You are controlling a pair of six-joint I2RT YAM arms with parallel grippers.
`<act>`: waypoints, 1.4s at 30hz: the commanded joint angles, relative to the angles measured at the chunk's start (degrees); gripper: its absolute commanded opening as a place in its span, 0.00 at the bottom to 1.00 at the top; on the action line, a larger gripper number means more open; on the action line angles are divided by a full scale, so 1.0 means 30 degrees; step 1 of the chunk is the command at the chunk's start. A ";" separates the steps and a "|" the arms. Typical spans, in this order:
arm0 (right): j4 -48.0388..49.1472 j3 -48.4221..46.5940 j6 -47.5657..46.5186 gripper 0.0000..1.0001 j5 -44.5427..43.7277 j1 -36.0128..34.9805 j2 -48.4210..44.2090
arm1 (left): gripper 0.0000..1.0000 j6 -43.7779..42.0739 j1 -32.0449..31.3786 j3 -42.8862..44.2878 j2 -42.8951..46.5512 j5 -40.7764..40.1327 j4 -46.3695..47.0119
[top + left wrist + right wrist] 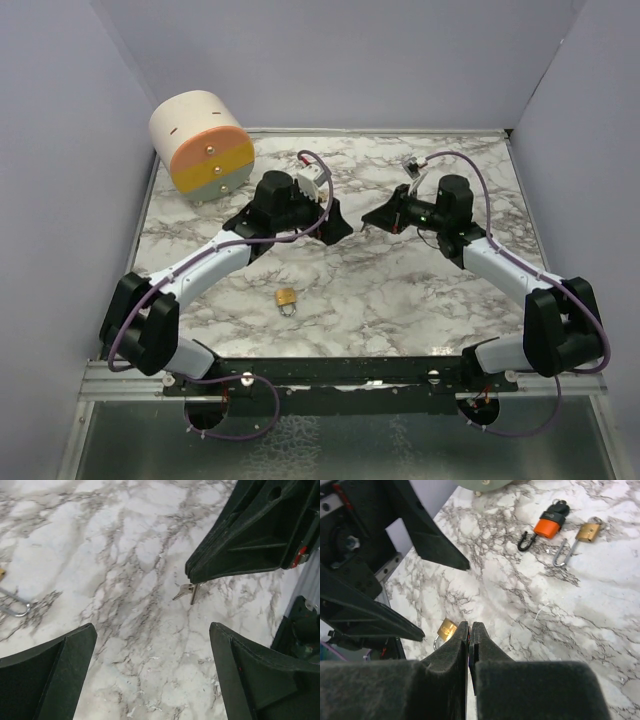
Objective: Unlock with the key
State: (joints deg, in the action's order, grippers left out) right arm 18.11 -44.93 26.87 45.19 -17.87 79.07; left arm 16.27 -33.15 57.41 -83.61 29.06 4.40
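My right gripper [368,217] hangs over the middle of the marble table [400,290], shut on a small silver key [187,591] whose blade and ring stick out below its tips in the left wrist view. In the right wrist view its pads [470,625] are pressed together on a thin sliver. My left gripper [337,218] faces it a short way off, open, its fingers [60,660] wide apart with nothing between them. A brass padlock [287,298] lies on the table nearer the front, and it shows just left of the right fingertips [446,630] in the right wrist view.
A large cylinder [203,145] with orange, yellow and green bands stands at the back left. An orange-bodied padlock [551,520] and a second brass padlock [587,531] lie near it, hidden under the left arm in the top view. Grey walls enclose the table.
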 commanded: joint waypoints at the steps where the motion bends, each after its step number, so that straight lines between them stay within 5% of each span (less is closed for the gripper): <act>1: -0.1058 -0.0098 0.0427 0.01 -0.2461 0.0104 -0.0191 | 0.99 0.0946 0.0091 -0.0504 0.1562 -0.4589 -0.1271; 7: -0.3152 -0.0514 -0.0133 0.01 -0.3837 0.0097 0.0154 | 0.99 0.4034 -0.0399 -0.2860 0.3369 -1.0020 -0.3626; 17: -0.3893 -0.0112 -0.0943 0.01 -0.3429 0.0067 0.0146 | 0.99 0.9571 -0.4719 -0.4448 0.4449 -1.7932 -1.0696; 26: -0.3814 0.0444 -0.0898 0.01 -0.3138 0.0082 -0.0572 | 0.99 1.4145 -0.6717 -0.4620 0.3076 -1.9353 -1.3834; 42: -0.3898 0.0775 -0.1010 0.01 -0.3022 0.0071 -0.1117 | 0.99 1.6668 -0.7379 -0.4873 0.0723 -1.9807 -1.3192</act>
State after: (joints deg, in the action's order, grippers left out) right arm 6.72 -42.98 24.75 35.66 -17.87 77.23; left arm 63.07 -54.89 43.35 -80.68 -28.60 -35.62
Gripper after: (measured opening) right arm 0.021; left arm 0.989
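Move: My empty left hand goes for the near brass padlock, about 10 cm back, 13 cm to its left and some 20 cm below it. The long-shackle padlock lies about 17 cm ahead and 4 cm left of this hand, the orange padlock about 18 cm ahead and 11 cm left, both some 20 cm down. From my right hand, the near brass padlock is roughly 10 cm back, 18 cm left and 19 cm below. With the fingers staying wide open, I sink my left hand about 17 cm while swinging it some 13 cm left and 11 cm back, after a small outward arc, away from my right hand and down to the near brass padlock. On the way I turn it counter-clockwise roughly 50 degrees and tip the fingers steeply down. My right hand, still pinching the small key, drops about 4.5 cm and eases slightly right. ##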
